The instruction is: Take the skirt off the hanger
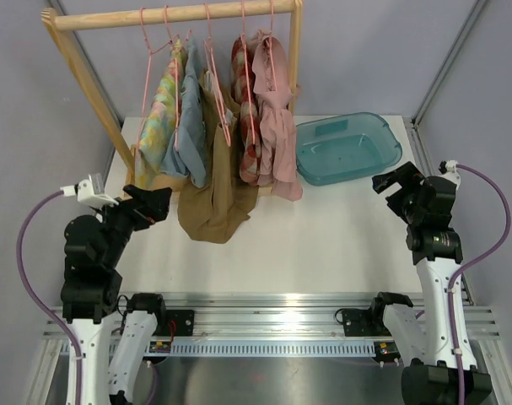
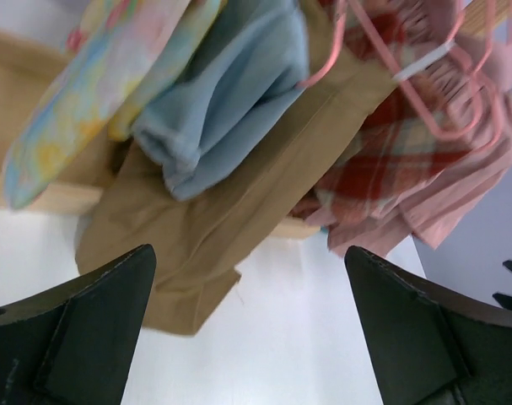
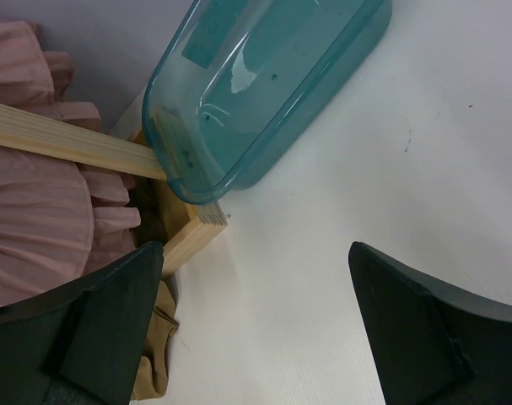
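A pink tiered dress (image 1: 277,126) hangs from a pink wire hanger (image 1: 271,51) at the right end of the wooden rack (image 1: 175,15). It also fills the right side of the left wrist view, and the left edge of the right wrist view. My left gripper (image 1: 158,202) (image 2: 247,253) is open, raised at the table's left, facing the hanging clothes and touching nothing. My right gripper (image 1: 390,181) (image 3: 256,249) is open over the table at the right, near the tub, empty.
On the same rack hang a pastel garment (image 1: 158,118), a light blue one (image 1: 191,126), a long tan one (image 1: 213,194) reaching the table and a red plaid one (image 1: 247,126). A teal plastic tub (image 1: 348,148) (image 3: 264,76) sits at the back right beside the rack's foot (image 3: 192,236).
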`<state>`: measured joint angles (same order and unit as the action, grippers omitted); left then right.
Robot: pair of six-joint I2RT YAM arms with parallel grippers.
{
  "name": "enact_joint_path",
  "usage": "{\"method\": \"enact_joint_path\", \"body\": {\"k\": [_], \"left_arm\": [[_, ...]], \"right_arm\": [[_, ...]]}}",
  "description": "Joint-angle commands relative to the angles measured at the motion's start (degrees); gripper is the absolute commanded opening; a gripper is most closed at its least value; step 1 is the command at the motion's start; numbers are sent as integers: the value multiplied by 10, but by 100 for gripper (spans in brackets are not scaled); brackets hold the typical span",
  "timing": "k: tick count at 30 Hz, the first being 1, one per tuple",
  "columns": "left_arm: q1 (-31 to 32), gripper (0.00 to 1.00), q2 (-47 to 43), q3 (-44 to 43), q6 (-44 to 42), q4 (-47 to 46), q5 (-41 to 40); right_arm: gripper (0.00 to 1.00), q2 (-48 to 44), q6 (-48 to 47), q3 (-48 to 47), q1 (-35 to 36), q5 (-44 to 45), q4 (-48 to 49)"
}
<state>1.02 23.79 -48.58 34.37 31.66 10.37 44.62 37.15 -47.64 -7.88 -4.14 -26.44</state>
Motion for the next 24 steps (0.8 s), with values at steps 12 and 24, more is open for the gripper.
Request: {"method": "enact_joint_path", "body": {"k": [12, 24], "left_arm": [[0, 99, 264, -388, -158, -15, -133], [0, 98, 571, -598, -187, 0, -118]], "right_arm": [[99, -50, -10, 17, 0, -94, 12], [99, -63, -21, 5, 0, -97, -19]]}}
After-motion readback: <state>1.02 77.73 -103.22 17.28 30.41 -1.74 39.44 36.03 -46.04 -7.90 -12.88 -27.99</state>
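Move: The floral skirt, leftmost on the rack, has its middle about 19 cm ahead of the left hand, some 3 cm to its left and 6 cm above. The blue garment hangs roughly 6 cm to the skirt's right, and the brown one about 13 cm to its right and lower; the rack's left post stands some 9 cm to the skirt's left. From the right hand the skirt lies about 50 cm left, 11 cm ahead and 12 cm higher. The left hand, wide open, first climbs some 17 cm in front of the hanging clothes, then reaches about 16 cm forward at the skirt and its pink hanger, bearing slightly left and sinking a few centimetres at the end, while the wrist rolls its left side up nearly 20 degrees and turns about 10 degrees counter-clockwise. The right hand, empty and open, eases a little left and back beside the basin with a small counter-clockwise turn, well clear of the clothes. ##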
